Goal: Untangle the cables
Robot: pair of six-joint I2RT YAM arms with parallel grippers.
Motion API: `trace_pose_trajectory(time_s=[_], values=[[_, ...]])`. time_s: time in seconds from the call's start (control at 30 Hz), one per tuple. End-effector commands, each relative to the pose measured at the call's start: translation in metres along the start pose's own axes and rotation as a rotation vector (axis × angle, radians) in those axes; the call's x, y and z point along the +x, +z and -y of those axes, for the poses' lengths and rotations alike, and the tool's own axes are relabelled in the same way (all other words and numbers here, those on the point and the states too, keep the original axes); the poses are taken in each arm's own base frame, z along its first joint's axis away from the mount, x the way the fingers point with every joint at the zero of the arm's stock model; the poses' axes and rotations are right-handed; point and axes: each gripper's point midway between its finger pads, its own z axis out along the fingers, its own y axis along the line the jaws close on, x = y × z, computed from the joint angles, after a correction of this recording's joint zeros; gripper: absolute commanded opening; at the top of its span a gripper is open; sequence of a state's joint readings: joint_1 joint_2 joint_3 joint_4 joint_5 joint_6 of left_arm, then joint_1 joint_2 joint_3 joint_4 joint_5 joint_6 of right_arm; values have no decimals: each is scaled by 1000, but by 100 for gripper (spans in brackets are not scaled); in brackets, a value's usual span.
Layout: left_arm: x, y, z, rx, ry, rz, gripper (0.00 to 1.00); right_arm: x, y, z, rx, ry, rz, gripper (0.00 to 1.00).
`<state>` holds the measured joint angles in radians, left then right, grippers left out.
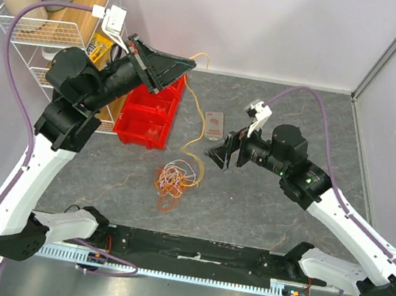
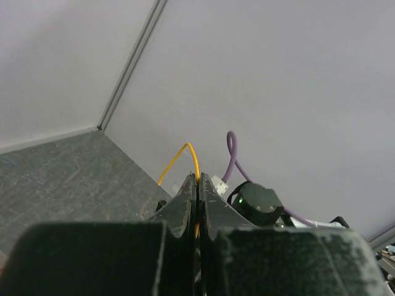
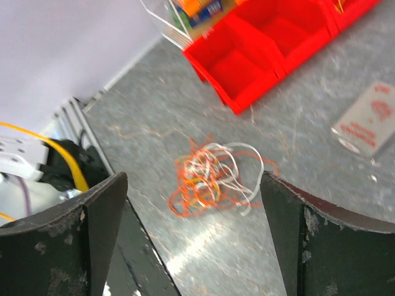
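The cables lie in a tangle (image 1: 172, 179) of orange, white and yellow wires on the grey table, in front of the red bins. One yellow cable (image 1: 205, 115) rises out of it to my left gripper (image 1: 186, 62), which is raised over the bins. In the left wrist view the left gripper (image 2: 198, 180) is shut on that yellow cable (image 2: 185, 151), which arcs out past the fingertips. My right gripper (image 1: 220, 150) hangs open just right of the tangle. In the right wrist view the right gripper (image 3: 194, 177) has nothing between its fingers, and the tangle (image 3: 216, 179) lies on the table below.
Red bins (image 1: 150, 113) stand left of the yellow cable, also in the right wrist view as red bins (image 3: 259, 49). A small flat packet (image 1: 215, 124) lies on the table behind the right gripper. A wire rack (image 1: 21, 23) with bottles fills the back left corner. Walls close the back and right.
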<state>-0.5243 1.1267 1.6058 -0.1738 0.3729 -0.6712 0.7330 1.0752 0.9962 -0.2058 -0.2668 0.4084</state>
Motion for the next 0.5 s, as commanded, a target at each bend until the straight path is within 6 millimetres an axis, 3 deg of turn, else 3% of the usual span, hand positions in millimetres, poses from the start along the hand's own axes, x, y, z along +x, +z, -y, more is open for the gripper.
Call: trace_pose_trajectory(time_s=[0.0, 0.13, 0.3, 0.47], values=[[-11, -14, 26, 83, -31, 41, 2, -58, -10, -36, -113, 63, 119, 96], [-5, -17, 25, 87, -53, 32, 2, -76, -15, -15, 38, 73, 168, 95], [1, -17, 23, 90, -58, 19, 2, -101, -24, -76, -273, 152, 271, 94], [6, -15, 17, 81, -68, 18, 2, -112, -36, -98, -376, 202, 333, 93]])
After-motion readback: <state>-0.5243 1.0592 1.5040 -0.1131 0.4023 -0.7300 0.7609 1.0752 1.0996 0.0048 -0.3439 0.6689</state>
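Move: The left gripper holds the yellow cable high, near its free end. The hanging stretch the right hand heads for lies some 19 cm below that gripper and about 3 cm to its right. From the right gripper, the stretch is roughly 8 cm left and 8 cm up, level in forward reach. The cable tangle is about 13 cm left, 2 cm back and 26 cm down; the grey box is 19 cm ahead, 4 cm left and equally low. Raise the open right gripper about 10 cm, easing it a few centimetres left late in the rise, towards the yellow cable hanging between the left gripper and the tangle. Tip its fingers up some 20 degrees until they point nearly level, still spread wide. Keep the left gripper shut on the cable up high, letting it drift back a centimetre or two. ##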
